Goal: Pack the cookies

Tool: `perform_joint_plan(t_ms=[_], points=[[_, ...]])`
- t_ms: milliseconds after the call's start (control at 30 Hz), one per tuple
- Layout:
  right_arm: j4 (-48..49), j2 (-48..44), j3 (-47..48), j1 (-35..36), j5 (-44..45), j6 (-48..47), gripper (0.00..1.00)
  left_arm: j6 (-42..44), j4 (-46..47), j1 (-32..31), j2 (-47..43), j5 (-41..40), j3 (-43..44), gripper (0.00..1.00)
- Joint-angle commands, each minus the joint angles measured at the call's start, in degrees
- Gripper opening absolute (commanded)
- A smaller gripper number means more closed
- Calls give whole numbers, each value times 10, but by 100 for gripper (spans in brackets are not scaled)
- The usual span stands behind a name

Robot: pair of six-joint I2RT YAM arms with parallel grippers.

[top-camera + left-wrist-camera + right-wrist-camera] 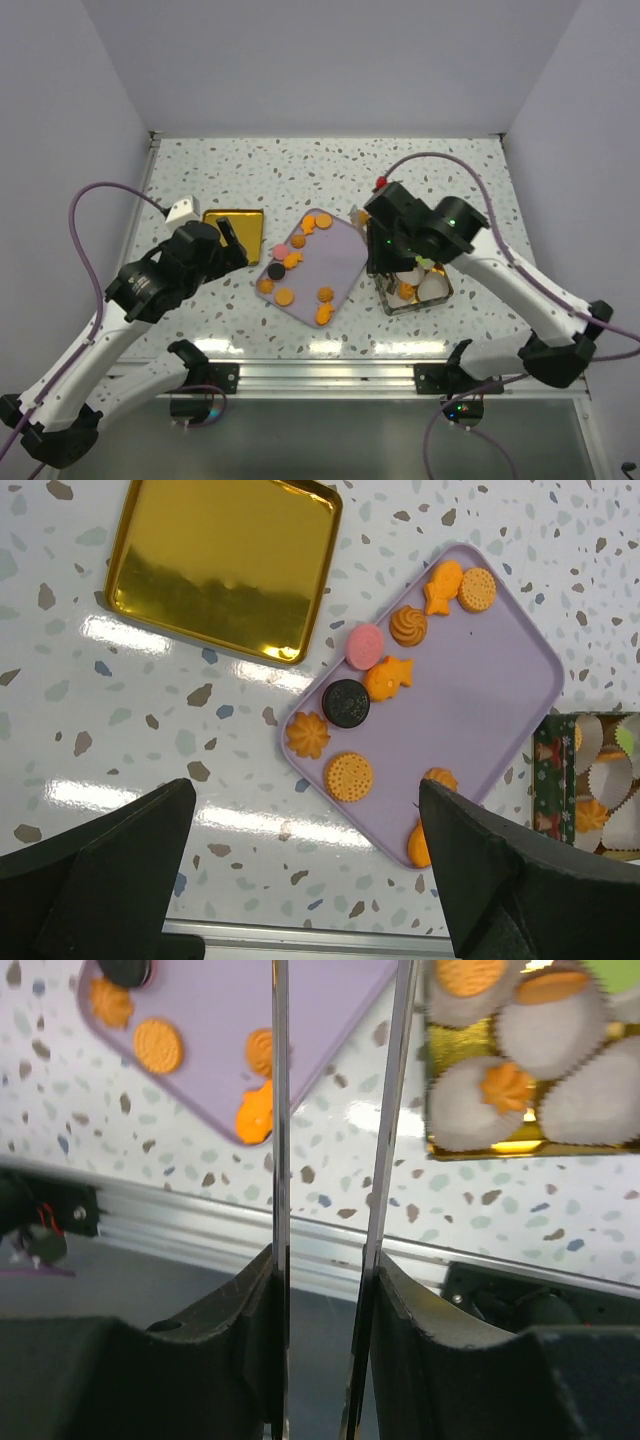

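Observation:
Several small round cookies (285,296), mostly orange, with one pink (366,645) and one black (346,703), lie on a lilac tray (338,255). A gold-lined box (436,297) with white paper cups stands right of the tray; a few cups hold orange cookies (507,1088). My left gripper (230,240) hovers left of the tray, wide open and empty (305,880). My right gripper (385,262) carries two long thin metal blades and hangs over the gap between the tray's near corner and the box. The blades (338,1000) stand apart with an orange cookie between them; their tips are out of frame.
A shiny gold square lid (233,232) lies left of the tray, partly under my left gripper. A white block (181,211) sits on my left arm. A metal rail (320,375) runs along the table's near edge. A red tip (381,183) sits at the cable's end on my right arm.

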Motion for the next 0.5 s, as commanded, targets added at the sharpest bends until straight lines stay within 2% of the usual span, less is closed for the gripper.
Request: perform_joint_plan(t_ms=[0, 133, 300, 467], points=[[-152, -79, -46, -26, 72, 43, 30, 17, 33, 2, 10, 9, 8, 100], [-152, -181, -138, -49, 62, 94, 30, 26, 57, 2, 26, 26, 6, 100], [-152, -262, -213, -51, 61, 176, 29, 32, 75, 2, 44, 48, 8, 100], [-153, -313, -269, -50, 56, 214, 28, 38, 86, 2, 53, 63, 11, 100]])
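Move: The right hand, holding the tongs with a cookie in their tips, has the box about 11 cm ahead, 10 cm to its right and 21 cm below. The box's empty near-right cup lies roughly 9 cm ahead and 14 cm right, and the star cookie in the near-left cup about 8 cm ahead and 9 cm right. The tray's middle is some 14 cm ahead and 14 cm left. From the left hand the box is about 7 cm ahead and 36 cm right. Rightward and fast, some 10 cm, the right hand swings the tongs from the tray side towards the box, also drawing back about 5 cm; it rises slightly, then sinks, turning some 20 degrees clockwise so the tongs point out over the box. Its grip on the tongs stays unchanged. The open, empty left hand drifts about 3 cm right and a little forward. ##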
